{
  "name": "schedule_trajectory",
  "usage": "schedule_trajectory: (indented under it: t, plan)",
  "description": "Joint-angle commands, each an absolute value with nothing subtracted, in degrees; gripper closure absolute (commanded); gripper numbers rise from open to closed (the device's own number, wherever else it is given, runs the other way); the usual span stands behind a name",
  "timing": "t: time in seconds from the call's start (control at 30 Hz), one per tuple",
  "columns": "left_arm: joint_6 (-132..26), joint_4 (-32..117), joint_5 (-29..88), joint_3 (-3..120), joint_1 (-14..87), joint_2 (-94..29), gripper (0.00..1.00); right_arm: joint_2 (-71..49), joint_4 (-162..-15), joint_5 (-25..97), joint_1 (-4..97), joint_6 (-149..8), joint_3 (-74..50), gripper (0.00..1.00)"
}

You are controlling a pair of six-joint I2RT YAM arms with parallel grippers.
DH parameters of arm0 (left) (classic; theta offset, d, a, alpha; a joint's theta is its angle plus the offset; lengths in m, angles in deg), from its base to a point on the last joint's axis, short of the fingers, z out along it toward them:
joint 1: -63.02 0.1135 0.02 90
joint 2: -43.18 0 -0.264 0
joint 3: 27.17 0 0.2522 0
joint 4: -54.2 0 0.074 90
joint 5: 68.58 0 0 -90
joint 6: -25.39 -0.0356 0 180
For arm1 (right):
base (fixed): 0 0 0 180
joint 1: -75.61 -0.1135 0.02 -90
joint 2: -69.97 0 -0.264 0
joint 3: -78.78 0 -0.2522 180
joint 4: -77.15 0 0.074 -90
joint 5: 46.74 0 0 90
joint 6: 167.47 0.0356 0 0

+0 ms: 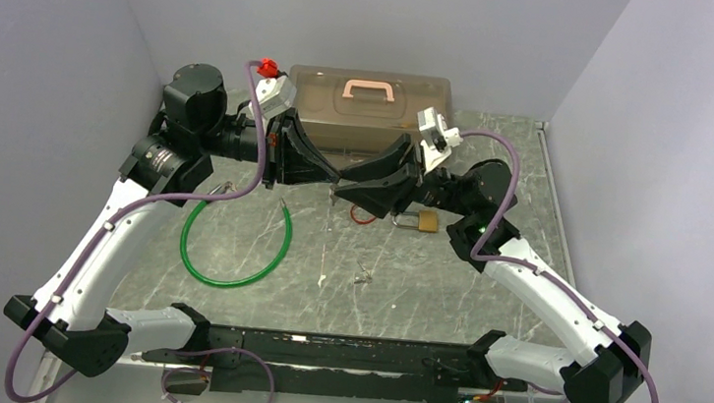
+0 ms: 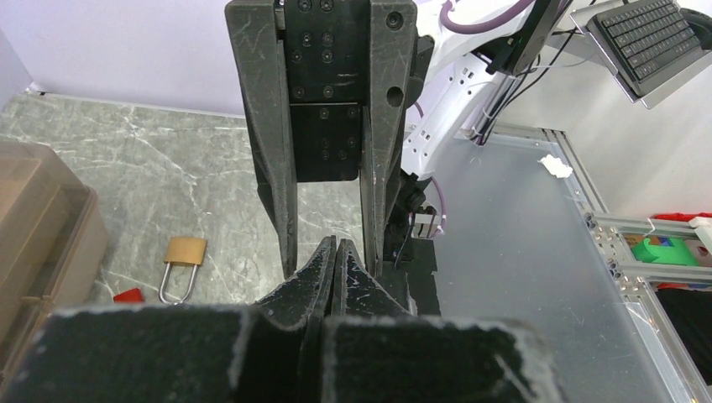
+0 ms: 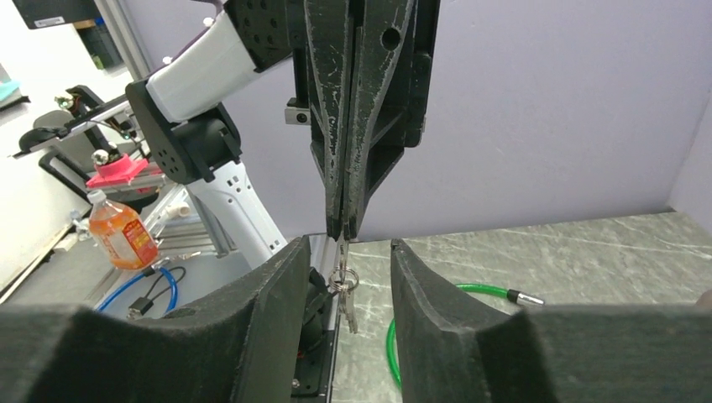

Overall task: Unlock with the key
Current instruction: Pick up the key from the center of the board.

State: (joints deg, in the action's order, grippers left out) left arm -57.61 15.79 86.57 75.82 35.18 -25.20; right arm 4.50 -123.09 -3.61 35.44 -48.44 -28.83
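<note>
The key [image 3: 343,252] is pinched by its top end in the tips of my left gripper [image 3: 342,233], which points sideways and is shut. A small ring [image 3: 344,279] with more small keys [image 3: 348,309] dangles below it. My right gripper [image 3: 348,248] is open, one finger on each side of the hanging keys without touching them. The two grippers meet nose to nose above the table's middle, left gripper [image 1: 327,181] against right gripper [image 1: 349,189]. The brass padlock [image 1: 427,221] lies flat on the table under the right arm, also in the left wrist view as the padlock [image 2: 185,252].
A brown lidded box [image 1: 370,109] stands at the back. A green cable loop [image 1: 235,246] lies left of centre, its metal tip [image 3: 525,298] showing. A red tag on wire [image 1: 361,218] lies beside the padlock. A small metal bit [image 1: 361,278] rests on the marble table [image 1: 443,289].
</note>
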Motion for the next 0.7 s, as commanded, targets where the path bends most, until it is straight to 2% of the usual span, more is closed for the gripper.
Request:
schedule_trajectory:
  t: [0.0, 0.5, 0.6, 0.67]
  plan:
    - [-56.51, 17.90, 87.64, 76.15, 35.52, -23.96, 1.00, 4.18, -128.69, -4.50, 35.69, -46.43, -28.40, 0.60]
    - [-56.27, 18.17, 87.68, 76.33, 35.86, -23.70, 1.00, 1.31, -131.01, -5.51, 35.68, -43.31, -28.15, 0.69]
    - [-56.25, 18.26, 87.66, 76.24, 35.93, -23.54, 1.00, 1.10, -131.58, -5.45, 35.66, -42.89, -28.22, 0.79]
    - [-56.34, 18.12, 87.65, 76.22, 35.95, -23.45, 1.00, 1.09, -132.20, -5.32, 35.69, -42.57, -28.50, 0.97]
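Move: The key dangles from my left fingertips, its middle about 3 cm under that hand and 1 cm to its right. From my right hand, whose open fingers straddle those tips, the key is about 1 cm to the left and 2 cm lower. On the table some 43 cm below my right hand, the other keys lie 6 cm right and 1 cm ahead, the red cord 5 cm right and 15 cm ahead, the padlock 17 cm right and 15 cm ahead. My left hand stays put and keeps its pinch on the key while I ease my right hand in about 1 cm to the left, drifting half a centimetre forward and down, right up against the left fingertips. Along the way I narrow the right fingers from nearly half open to less than a fifth, quickest at the end, closing them around the key just under the left tips. ##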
